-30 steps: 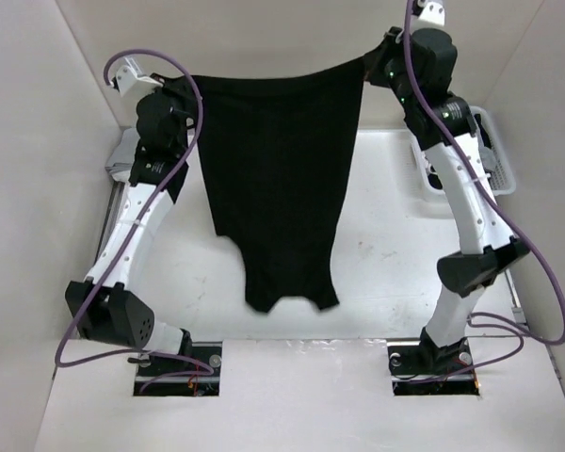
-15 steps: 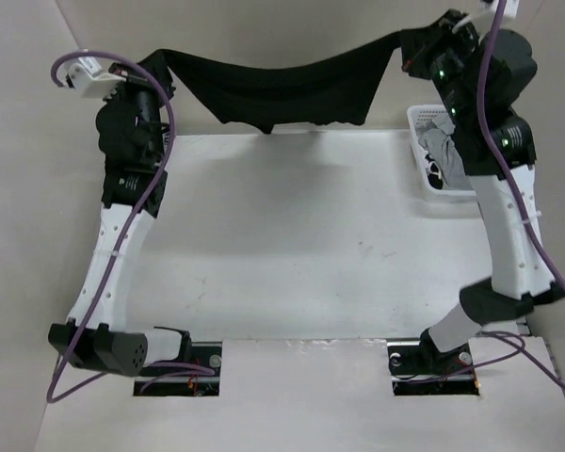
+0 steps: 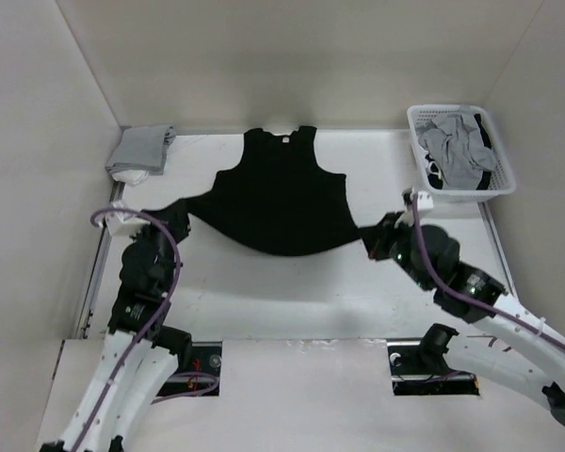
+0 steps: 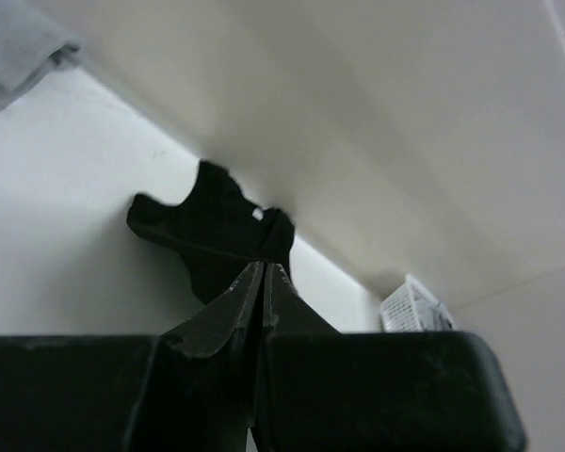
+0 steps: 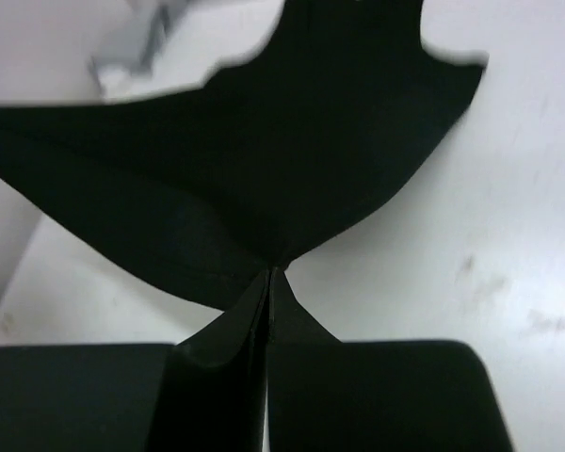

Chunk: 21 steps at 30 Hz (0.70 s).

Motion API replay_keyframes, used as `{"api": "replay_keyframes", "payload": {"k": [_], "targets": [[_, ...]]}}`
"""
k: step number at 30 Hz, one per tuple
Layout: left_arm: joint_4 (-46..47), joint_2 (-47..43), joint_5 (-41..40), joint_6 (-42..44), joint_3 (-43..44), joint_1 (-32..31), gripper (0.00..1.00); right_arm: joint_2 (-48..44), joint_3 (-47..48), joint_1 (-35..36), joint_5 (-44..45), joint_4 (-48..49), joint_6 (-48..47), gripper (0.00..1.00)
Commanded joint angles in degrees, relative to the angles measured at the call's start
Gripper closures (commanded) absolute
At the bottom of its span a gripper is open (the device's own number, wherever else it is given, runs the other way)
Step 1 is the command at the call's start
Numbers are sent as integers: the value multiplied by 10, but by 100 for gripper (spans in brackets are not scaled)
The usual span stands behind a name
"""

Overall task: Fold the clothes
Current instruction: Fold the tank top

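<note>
The clothes, a black tank top (image 3: 281, 193), are held stretched out over the table with the neck and its white label (image 3: 285, 137) at the far side. The hem sags in a curve toward me, stretched between both grippers. My left gripper (image 3: 177, 211) is shut on the hem's left corner, and my right gripper (image 3: 370, 239) is shut on the right corner. In the left wrist view the closed fingertips (image 4: 264, 267) pinch black fabric, with the top (image 4: 202, 221) beyond. In the right wrist view the gripper (image 5: 271, 273) is shut on the cloth (image 5: 264, 141), which fans out ahead.
A small grey-and-white cloth stack (image 3: 141, 151) lies at the far left corner. A white basket (image 3: 412, 121) with light grey garments stands at the far right. Walls enclose the table on three sides.
Both arms have come down and drawn back toward me from high at the back wall. The tank top, hanging in the air before, is now being lowered over the table with its hem still gripped.
</note>
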Motion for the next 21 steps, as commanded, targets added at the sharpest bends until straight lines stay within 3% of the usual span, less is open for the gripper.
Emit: {"api": "replay_keyframes", "payload": {"k": [1, 5, 9, 11, 15, 21], "targets": [[-106, -91, -19, -22, -30, -2, 99, -43, -87, 70, 59, -18, 107, 100], [-241, -171, -7, -60, -38, -9, 99, -80, -177, 177, 80, -68, 221, 100], [-365, -217, -8, -87, -32, -18, 99, -102, -186, 278, 125, -110, 297, 100], [-375, -217, -12, -89, -37, -14, 99, -90, -168, 302, 138, -108, 295, 100], [-262, -137, -15, -85, -67, 1, 99, -10, -122, 227, 109, -29, 198, 100], [-3, 112, -25, -93, -43, 54, 99, 163, -32, -22, -52, 155, 65, 100]]}}
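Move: Both hands still hold the hem of the tank top in the air. It is headed for the bare table almost straight below, about 27 cm under the left hand and 25 cm under the right, some 4 cm to the right hand's left. The collar lies by the back wall, roughly 42 cm ahead and 22 cm right of the left hand. The folded grey clothes are about 38 cm ahead and 18 cm left of that hand; the basket is around 40 cm ahead and 31 cm right of the right hand. Still pinching the hem's two ends, both hands sweep it down and back towards the robot, then swing forward almost to where they began. The left sinks steadily about 13 cm, its fingers tipping down some 25 degrees. The right draws back farther, around 12 cm, drops 15 cm, rises about 4 cm as it comes forward, and ends a little farther left, its fingers tipped lower. ##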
